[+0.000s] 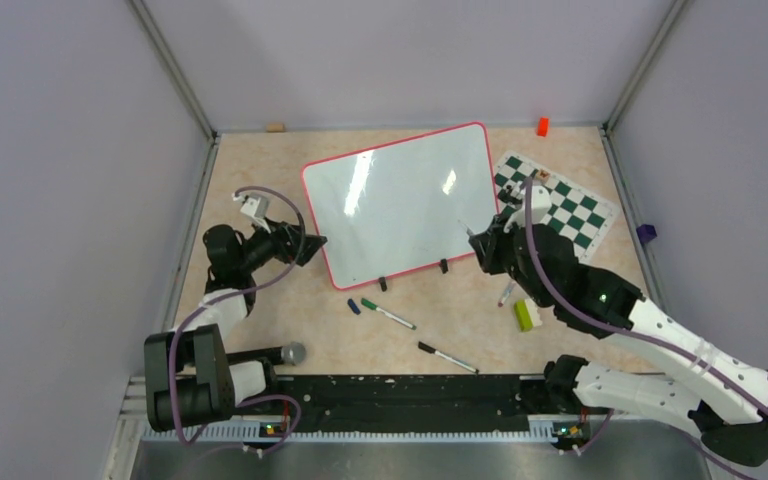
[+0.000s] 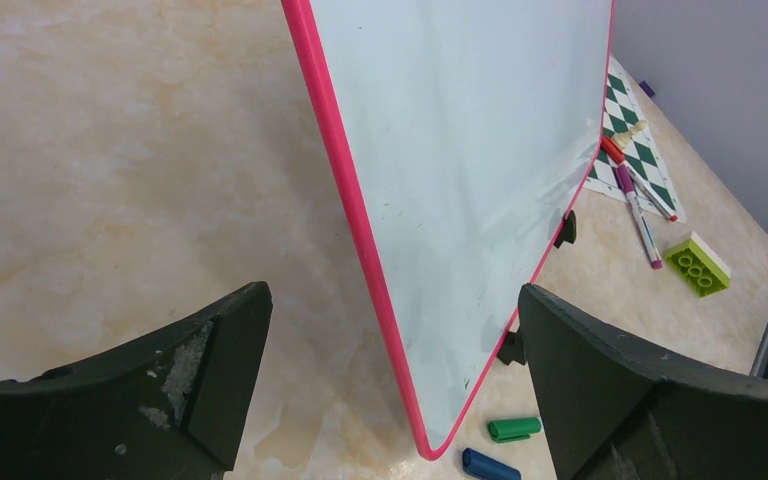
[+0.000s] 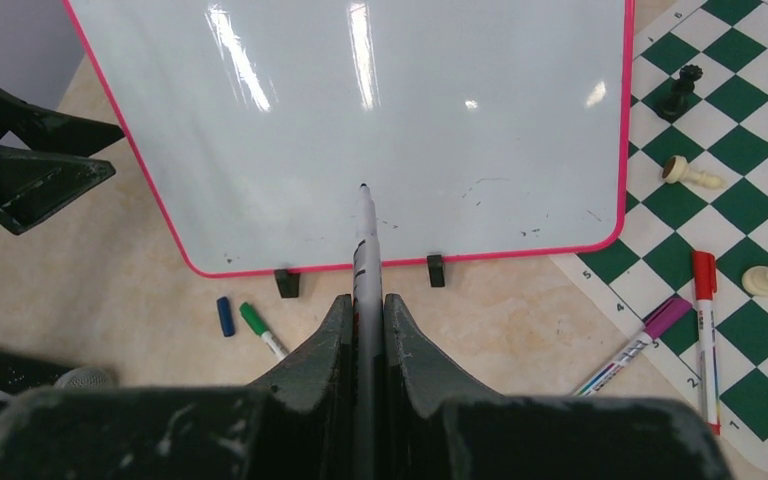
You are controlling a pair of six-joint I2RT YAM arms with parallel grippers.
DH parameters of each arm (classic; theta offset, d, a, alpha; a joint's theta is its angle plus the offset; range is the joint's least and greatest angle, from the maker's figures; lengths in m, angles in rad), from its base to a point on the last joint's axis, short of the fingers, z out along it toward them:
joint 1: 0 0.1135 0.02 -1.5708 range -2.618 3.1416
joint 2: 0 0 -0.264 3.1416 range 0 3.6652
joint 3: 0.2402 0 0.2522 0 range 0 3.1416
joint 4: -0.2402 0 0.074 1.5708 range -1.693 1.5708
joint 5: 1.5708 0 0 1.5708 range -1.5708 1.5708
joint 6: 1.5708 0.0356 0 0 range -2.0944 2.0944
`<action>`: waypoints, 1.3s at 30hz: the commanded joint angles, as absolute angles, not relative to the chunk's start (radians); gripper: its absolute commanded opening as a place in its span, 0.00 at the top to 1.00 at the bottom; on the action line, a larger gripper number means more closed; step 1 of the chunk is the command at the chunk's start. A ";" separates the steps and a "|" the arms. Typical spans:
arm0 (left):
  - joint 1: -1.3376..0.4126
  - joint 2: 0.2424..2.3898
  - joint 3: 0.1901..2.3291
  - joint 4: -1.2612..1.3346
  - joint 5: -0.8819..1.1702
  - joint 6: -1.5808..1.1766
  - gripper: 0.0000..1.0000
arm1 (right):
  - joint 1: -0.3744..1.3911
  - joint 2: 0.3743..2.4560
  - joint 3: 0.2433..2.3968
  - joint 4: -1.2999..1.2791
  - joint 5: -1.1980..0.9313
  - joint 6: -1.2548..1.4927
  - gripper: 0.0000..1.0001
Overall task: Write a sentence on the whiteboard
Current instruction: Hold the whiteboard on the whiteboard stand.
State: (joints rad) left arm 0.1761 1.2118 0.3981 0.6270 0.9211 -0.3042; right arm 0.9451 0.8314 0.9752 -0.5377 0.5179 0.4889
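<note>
The whiteboard (image 1: 400,200) is glossy white with a red frame and two black feet, and stands tilted at the table's middle. No sentence is in view on it; only faint smudges mark the surface. My left gripper (image 1: 312,243) is open at the board's left near corner. In the left wrist view the red edge (image 2: 360,230) runs between the wide-apart fingers (image 2: 230,350) without touching them. My right gripper (image 3: 365,300) is shut on a white marker (image 3: 364,235). Its dark tip is over the board's right part, well above the bottom frame.
A green-and-white chess mat (image 1: 570,205) with a few pieces lies right of the board. A red marker (image 3: 702,330) and a purple one (image 3: 640,345) rest on its edge. A green marker (image 1: 388,313), a blue cap (image 1: 353,307), a black marker (image 1: 447,357) and a green brick (image 1: 525,314) lie in front.
</note>
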 commanded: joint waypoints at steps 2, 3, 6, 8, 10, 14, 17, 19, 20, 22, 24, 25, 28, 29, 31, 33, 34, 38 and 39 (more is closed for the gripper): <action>0.181 1.156 0.354 0.688 0.861 -0.297 0.01 | 0.947 0.831 0.976 -0.460 0.469 0.443 1.00; 0.181 1.124 0.338 0.696 0.837 -0.299 0.01 | 0.947 0.839 0.977 -0.448 0.461 0.437 1.00; 0.181 1.066 0.295 0.709 0.768 -0.304 0.01 | 0.948 0.884 0.992 -0.424 0.445 0.408 1.00; 0.180 1.040 0.284 0.697 0.736 -0.303 0.01 | 0.947 0.923 1.024 -0.421 0.440 0.387 1.00; 0.181 1.031 0.298 0.661 0.718 -0.301 0.01 | 0.947 0.962 1.056 -0.422 0.434 0.366 1.00; 0.181 1.062 0.354 0.574 0.736 -0.287 0.03 | 0.946 1.023 1.106 -0.417 0.452 0.341 1.00; 0.181 1.104 0.377 0.569 0.773 -0.287 0.05 | 0.947 1.057 1.122 -0.397 0.462 0.335 1.00; 0.180 1.117 0.377 0.586 0.796 -0.289 0.05 | 0.947 1.079 1.126 -0.366 0.457 0.331 1.00; 0.180 1.120 0.379 0.587 0.801 -0.288 0.06 | 0.948 1.091 1.128 -0.353 0.449 0.328 1.00; 0.181 1.125 0.382 0.585 0.802 -0.289 0.05 | 0.947 1.121 1.139 -0.331 0.425 0.320 1.00; 0.181 1.131 0.386 0.584 0.805 -0.288 0.05 | 0.947 1.166 1.161 -0.323 0.405 0.301 1.00; 0.181 1.134 0.389 0.583 0.806 -0.287 0.05 | 0.947 1.188 1.183 -0.332 0.415 0.299 1.00; 0.181 1.151 0.398 0.593 0.818 -0.287 0.05 | 0.947 1.243 1.247 -0.342 0.396 0.298 1.00; 0.180 1.159 0.401 0.600 0.826 -0.287 0.06 | 0.947 1.265 1.273 -0.345 0.369 0.297 1.00; 0.180 1.184 0.412 0.611 0.846 -0.286 0.06 | 0.947 1.317 1.343 -0.361 0.316 0.293 1.00; 0.181 1.216 0.432 0.631 0.879 -0.285 0.06 | 0.946 1.379 1.414 -0.388 0.281 0.300 1.00; 0.181 1.237 0.440 0.638 0.895 -0.285 0.06 | 0.947 1.410 1.446 -0.401 0.268 0.301 1.00; 0.182 1.322 0.490 0.652 0.962 -0.293 0.02 | 0.949 1.515 1.559 -0.438 0.245 0.304 1.00; 0.183 1.342 0.501 0.661 0.985 -0.294 0.01 | 0.949 1.536 1.582 -0.442 0.241 0.302 1.00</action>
State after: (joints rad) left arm 0.1761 1.2819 0.4332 0.5842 0.8810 -0.3004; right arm 0.9451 1.4673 1.4769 -0.4118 0.2893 0.3134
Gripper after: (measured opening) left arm 0.975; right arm 0.093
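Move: The whiteboard, leaning on its stand, has its middle about 12 cm ahead of the left hand, 15 cm to its right and 6 cm lower. The blue cap lies roughly 4 cm back from that hand and 5 cm right, the green marker some 6 cm back and 11 cm right, both about 14 cm down. From the right hand the whiteboard's middle is some 23 cm ahead, 11 cm left and 19 cm below; the chessboard is 26 cm ahead, 14 cm right, 27 cm down. The whiteboard's left half is what the right hand swings towards, still gripping the marker: about 15 cm left and 7 cm forward, dipping slightly before rising, turning some 15 degrees counter-clockwise, the marker staying off the surface. By the board's left edge the open left hand eases 2 cm left, swivels counter-clockwise, then swings back and sinks slightly, without closing. ##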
